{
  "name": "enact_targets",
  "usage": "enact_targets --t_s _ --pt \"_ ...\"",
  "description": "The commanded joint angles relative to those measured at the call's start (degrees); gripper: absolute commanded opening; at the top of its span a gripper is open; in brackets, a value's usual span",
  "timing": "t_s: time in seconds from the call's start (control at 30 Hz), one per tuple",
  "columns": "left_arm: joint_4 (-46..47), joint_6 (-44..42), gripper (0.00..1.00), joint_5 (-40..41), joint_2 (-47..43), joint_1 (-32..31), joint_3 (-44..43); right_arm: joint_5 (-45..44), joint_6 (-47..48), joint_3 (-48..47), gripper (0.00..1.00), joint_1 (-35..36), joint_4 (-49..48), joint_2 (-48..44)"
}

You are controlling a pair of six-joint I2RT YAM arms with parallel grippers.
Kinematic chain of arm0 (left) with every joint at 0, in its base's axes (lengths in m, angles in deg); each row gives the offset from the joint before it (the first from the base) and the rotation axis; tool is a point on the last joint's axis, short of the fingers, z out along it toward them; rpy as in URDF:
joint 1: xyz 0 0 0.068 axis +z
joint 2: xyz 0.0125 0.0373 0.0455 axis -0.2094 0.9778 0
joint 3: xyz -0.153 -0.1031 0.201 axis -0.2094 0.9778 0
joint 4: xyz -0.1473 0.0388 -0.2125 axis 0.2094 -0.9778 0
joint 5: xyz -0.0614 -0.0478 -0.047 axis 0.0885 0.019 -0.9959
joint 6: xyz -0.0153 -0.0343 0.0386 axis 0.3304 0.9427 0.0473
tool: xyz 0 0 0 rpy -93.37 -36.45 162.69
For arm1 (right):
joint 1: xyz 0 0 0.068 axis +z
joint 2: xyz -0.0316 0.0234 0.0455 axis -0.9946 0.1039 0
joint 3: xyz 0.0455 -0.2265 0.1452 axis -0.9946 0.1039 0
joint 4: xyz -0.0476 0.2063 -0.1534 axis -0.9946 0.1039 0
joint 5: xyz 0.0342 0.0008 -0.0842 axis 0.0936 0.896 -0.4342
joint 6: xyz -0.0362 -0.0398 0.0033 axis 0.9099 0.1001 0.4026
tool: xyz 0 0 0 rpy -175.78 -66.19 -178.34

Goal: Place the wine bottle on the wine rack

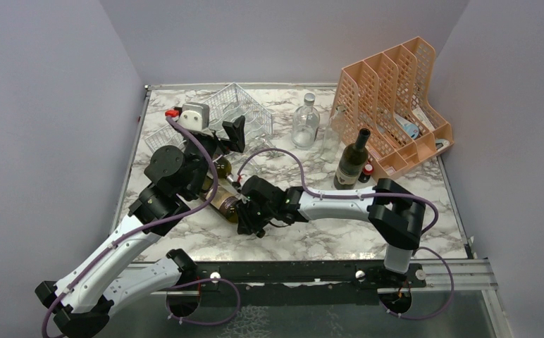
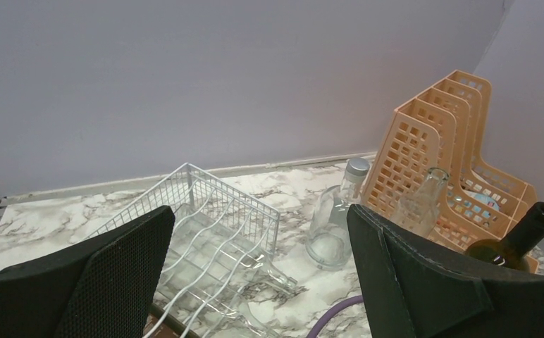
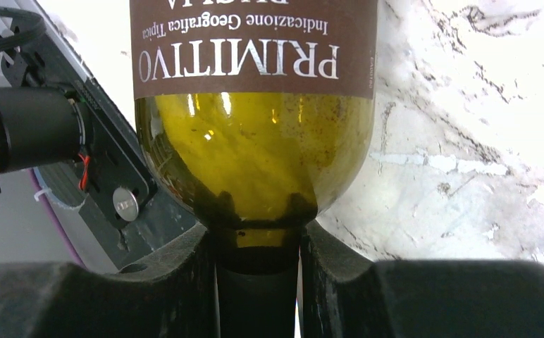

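Observation:
My right gripper is shut on the neck of the wine bottle. The bottle is green glass with a brown label and lies on its side low over the marble table, near the left arm. The wine rack, of thin white wire, stands at the back left with two clear glass bottles lying in it. My left gripper hovers in front of the rack, open and holding nothing.
An upright clear bottle stands right of the rack. A peach file holder fills the back right. In front of it are a second dark wine bottle and a small clear bottle.

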Motion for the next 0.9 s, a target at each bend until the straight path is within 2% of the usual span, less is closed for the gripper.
enact_targets --t_s 0.0,0.3,0.5,0.67,0.87 --pt "-0.9 0.5 0.99 0.3 -0.1 0.2 -1.0 -3.0 -0.5 -4.4 0.01 0.7 -8.5 1.0" --pt "-1.7 -0.5 0.99 -0.7 0.6 0.3 -3.2 -6.0 -2.7 -7.7 0.01 0.7 -13.5 5.5" --pt "-8.1 -2.9 0.99 -0.4 4.3 0.2 -10.8 -7.7 -1.8 -14.0 0.01 0.7 -15.3 11.6" --pt "-8.3 -2.1 0.99 -0.6 3.3 0.2 -10.3 -8.3 -1.4 -20.5 0.01 0.7 -16.4 16.7" --pt "-9.6 -1.9 0.99 -1.3 3.9 0.2 -12.5 -10.6 -2.0 -28.6 0.01 0.7 -12.9 21.9"
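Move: The right hand holds the wine bottle by its neck, the body pointing left and forward. The open near-left end of the white wire rack lies about 16 cm left and 16 cm ahead of this hand, a little lower. The racked wine bottle lies about 8 cm left and 19 cm ahead, and the racked clear bottles are some 27 cm straight ahead. From the raised left hand, that rack end is about 16 cm left, 4 cm ahead and 38 cm down. Still pinching the wine bottle's neck, the right hand carries it about 10 cm left and 6 cm forward towards the rack's near-left end, alongside the bottle already racked, sinking slightly and gathering speed. Its wrist swings some 10 degrees, fingers tipping up a bit and turning clockwise. The left hand, open and empty, rises a couple of centimetres late on. ##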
